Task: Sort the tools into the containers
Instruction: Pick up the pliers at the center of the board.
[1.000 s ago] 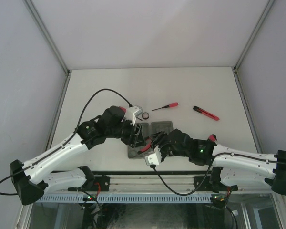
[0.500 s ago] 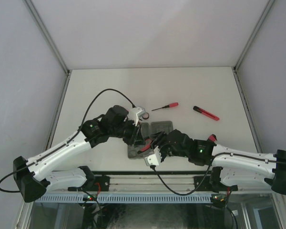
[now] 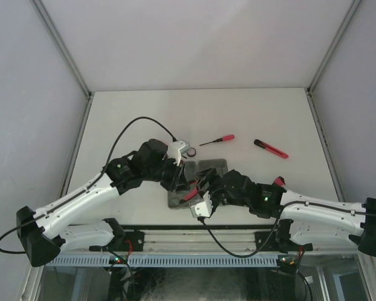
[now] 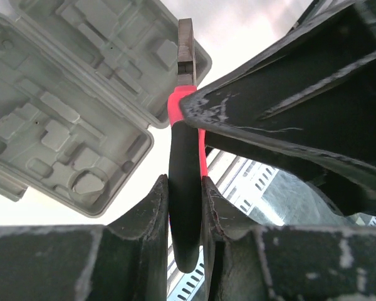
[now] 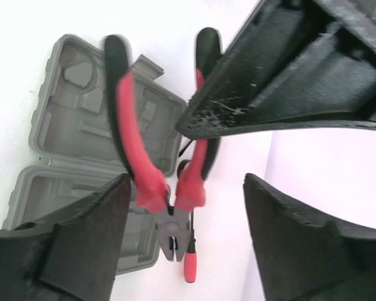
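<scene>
The red-handled pliers (image 4: pixel 185 157) hang over the near edge of the open grey case (image 4: pixel 69 106), metal nose pointing away. My left gripper (image 4: pixel 185 185) is shut on one black-tipped handle. In the right wrist view the pliers (image 5: pixel 151 179) sit between the spread fingers of my right gripper (image 5: pixel 187 180), which is open and does not clamp them. From above, both grippers meet at the pliers (image 3: pixel 189 193) over the case (image 3: pixel 203 167). A red-handled screwdriver (image 3: pixel 217 140), a slim red-black stick tool (image 3: pixel 271 148) and a black ring (image 3: pixel 191 152) lie on the table.
The case's moulded recesses (image 5: pixel 81 119) hold nothing that I can see. The table's near rail (image 3: pixel 200 241) runs just below the arms. White walls close in the left, far and right sides.
My left gripper has closed on a pliers handle. My right gripper has opened its jaws around the pliers. Both arms stay over the case.
</scene>
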`<state>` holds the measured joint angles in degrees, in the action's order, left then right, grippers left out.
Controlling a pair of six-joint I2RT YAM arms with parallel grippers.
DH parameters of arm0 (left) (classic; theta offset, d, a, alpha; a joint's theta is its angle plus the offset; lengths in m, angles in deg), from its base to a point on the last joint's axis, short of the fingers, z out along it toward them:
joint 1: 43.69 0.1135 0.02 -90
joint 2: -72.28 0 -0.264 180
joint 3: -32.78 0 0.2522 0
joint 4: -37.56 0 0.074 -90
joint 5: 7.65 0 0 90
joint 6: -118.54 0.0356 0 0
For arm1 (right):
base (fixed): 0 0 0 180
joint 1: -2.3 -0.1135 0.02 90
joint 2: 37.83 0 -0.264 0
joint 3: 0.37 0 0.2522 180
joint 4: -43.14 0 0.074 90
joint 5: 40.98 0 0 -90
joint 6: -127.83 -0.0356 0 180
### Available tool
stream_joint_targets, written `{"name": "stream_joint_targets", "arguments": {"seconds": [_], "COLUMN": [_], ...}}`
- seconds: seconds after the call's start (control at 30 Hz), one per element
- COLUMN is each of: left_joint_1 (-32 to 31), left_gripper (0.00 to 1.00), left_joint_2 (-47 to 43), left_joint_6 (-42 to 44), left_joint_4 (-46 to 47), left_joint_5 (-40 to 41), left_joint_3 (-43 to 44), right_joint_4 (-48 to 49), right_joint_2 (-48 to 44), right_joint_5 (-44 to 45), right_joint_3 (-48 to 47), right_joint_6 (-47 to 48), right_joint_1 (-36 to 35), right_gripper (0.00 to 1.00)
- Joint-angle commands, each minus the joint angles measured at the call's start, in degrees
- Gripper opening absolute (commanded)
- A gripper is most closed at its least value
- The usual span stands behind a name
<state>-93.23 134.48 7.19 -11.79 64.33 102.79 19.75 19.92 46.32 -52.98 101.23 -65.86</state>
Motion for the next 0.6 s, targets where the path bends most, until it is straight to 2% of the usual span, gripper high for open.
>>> {"name": "stream_joint_targets", "arguments": {"seconds": [0.0,0.07,0.23,0.33,0.4,0.57], "left_joint_1": [-0.2,-0.2,-0.1,0.0,0.1,0.3], "left_gripper": [0.00,0.00,0.00,0.00,0.00,0.00], "left_joint_2": [-2.5,-3.1,-4.4,-6.7,-8.9,-17.5], "left_joint_6": [0.3,0.0,0.0,-0.1,-0.8,-3.3], "left_joint_4": [1.7,2.2,2.0,2.2,3.0,8.0], "left_joint_5": [1.6,2.1,5.2,8.3,12.1,21.6], "left_joint_3": [0.7,0.2,0.0,-0.4,-1.0,-4.4], "right_joint_4": [4.9,5.8,11.3,16.2,18.2,25.5], "right_joint_2": [-2.6,-3.5,-6.8,-9.2,-10.5,-12.7], "right_joint_5": [-1.0,-1.0,0.9,3.9,6.1,13.7], "right_joint_3": [-2.1,-1.3,2.1,4.7,5.6,6.8], "right_joint_6": [-2.0,-3.3,-10.5,-18.8,-24.5,-39.2], "right_joint_1": [-0.6,-0.6,-0.6,-0.6,-0.6,-0.5], "right_gripper": [0.77,0.84,0.89,0.90,0.99,1.00]}}
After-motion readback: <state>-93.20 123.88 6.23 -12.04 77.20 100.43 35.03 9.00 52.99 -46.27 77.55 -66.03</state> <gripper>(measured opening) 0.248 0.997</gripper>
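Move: The left fingers already hold one handle of the pliers, jaws towards the right gripper. From the left hand, the open case's middle lies about 8 cm ahead, 4 cm right and some 15 cm below; at table height the tape roll is roughly 19 cm ahead and 1 cm right, the screwdriver about 23 cm ahead and 10 cm right. From the right hand, already loosening, the pliers' middle lies about 3 cm left, level with it. Finish opening the right gripper fully around the pliers' hinge end and lift it about 5 cm, tipping its fingers up some 25 degrees and swinging them clockwise towards forward. Keep the left fingers shut on the handle; ease the left gripper left, then draw it more quickly left, up and a little forward, about 5 cm in all, away from the right gripper, its fingers tilting up slightly. ##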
